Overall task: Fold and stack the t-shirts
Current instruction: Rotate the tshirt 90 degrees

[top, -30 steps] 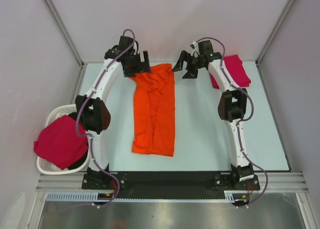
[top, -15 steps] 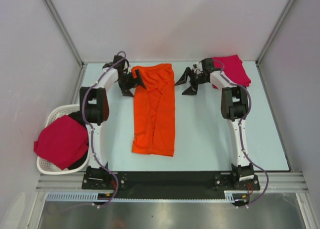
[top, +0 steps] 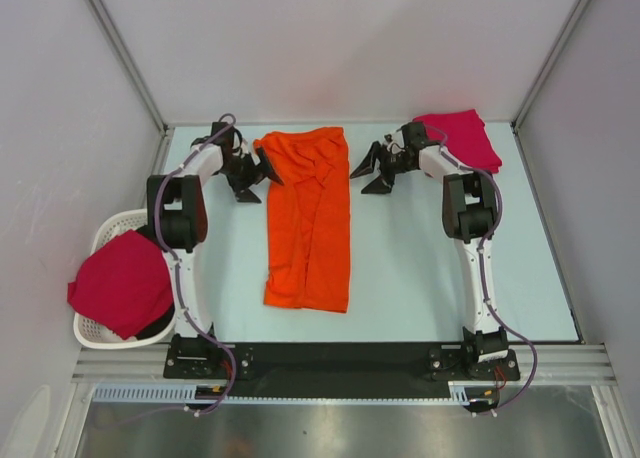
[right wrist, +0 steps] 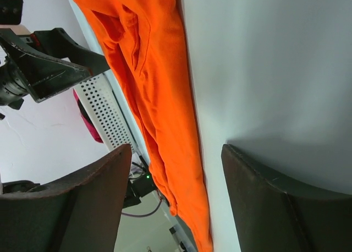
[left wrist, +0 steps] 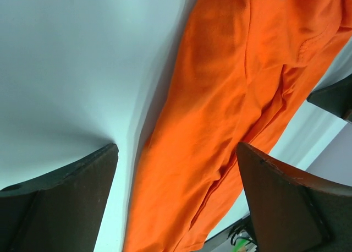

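The bright orange t-shirt lies as a long lengthwise strip in the middle of the table, and also fills the left wrist view and the right wrist view. My left gripper is low at its upper left edge, open, and the cloth runs past between its fingers. My right gripper sits low just right of the shirt's upper right corner, open and holding nothing. One crimson-pink t-shirt lies folded at the back right. Another hangs over the basket.
A white slatted basket stands off the table's left edge beside the left arm's base. Grey walls and metal posts enclose the table at the back and on both sides. A black strip with the arm bases runs along the near edge.
Both grippers have dropped from above the orange shirt's top to the table. The left one moved nearer me along the shirt's left edge. The right jaws have narrowed a little.
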You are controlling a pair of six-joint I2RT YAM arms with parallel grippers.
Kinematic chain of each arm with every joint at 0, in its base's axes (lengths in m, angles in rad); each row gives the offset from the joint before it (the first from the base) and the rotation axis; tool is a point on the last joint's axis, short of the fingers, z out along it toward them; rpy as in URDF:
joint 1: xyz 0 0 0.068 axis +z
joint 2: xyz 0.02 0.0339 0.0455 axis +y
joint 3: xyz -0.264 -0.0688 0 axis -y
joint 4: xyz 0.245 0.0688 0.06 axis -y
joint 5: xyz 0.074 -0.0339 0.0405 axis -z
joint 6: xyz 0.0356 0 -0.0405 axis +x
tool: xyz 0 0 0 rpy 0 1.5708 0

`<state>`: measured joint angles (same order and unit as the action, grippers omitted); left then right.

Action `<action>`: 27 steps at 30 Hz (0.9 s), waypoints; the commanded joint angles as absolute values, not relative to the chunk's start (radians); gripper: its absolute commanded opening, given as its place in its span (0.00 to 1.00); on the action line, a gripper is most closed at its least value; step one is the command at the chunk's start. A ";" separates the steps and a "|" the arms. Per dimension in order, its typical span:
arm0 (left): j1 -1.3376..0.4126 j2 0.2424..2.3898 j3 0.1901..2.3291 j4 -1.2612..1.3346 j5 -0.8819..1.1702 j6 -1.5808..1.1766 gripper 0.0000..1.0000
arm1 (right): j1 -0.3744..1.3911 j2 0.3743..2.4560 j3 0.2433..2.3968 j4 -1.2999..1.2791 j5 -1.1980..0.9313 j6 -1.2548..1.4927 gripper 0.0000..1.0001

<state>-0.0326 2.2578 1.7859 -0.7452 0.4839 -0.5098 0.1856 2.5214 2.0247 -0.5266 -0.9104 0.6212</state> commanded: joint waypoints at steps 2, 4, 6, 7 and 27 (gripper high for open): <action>-0.037 2.197 1.669 -0.761 0.486 -0.469 0.96 | 0.224 2.533 1.991 -0.583 -0.913 0.595 0.73; -0.037 2.168 1.594 -0.765 0.466 -0.465 0.96 | 0.236 2.510 1.965 -0.604 -0.914 0.574 0.73; -0.037 2.128 1.537 -0.772 0.463 -0.454 0.95 | 0.245 2.487 1.893 -0.606 -0.916 0.563 0.74; -0.037 2.114 1.510 -0.784 0.450 -0.448 0.95 | 0.248 2.464 1.863 -0.609 -0.923 0.555 0.75; -0.086 1.861 0.962 -0.729 0.518 -0.305 0.92 | 0.347 2.164 1.307 -0.672 -0.908 0.400 0.77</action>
<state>-0.0528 1.8214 1.0435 -0.7929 0.5873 -0.3985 0.3012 2.1426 1.3525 -0.6495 -0.9546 0.4053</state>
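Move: The orange t-shirt lies lengthwise between the hands, a centimetre or two below them. Its middle is about 9 cm to the left hand's right and 9 cm back; from the right hand it is roughly 10 cm left and 10 cm back. The shirt's near end is some 34 cm back and 8 cm right of the left hand, 36 cm back and 10 cm left of the right. The red folded shirt lies about 13 cm ahead and 21 cm right of the right hand. Both hands draw straight back towards the base together, low over the table and almost level, each following its own long side of the orange t-shirt from the upper part towards the near end, about 20 cm, starting gently and slowing at the finish. Their fingers stay open astride the side edges, the left's nearly full and the right's about three quarters, while both wrists tilt some 15 degrees so the fingertips swing back towards the base, the right also turning counter-clockwise by about as much. ##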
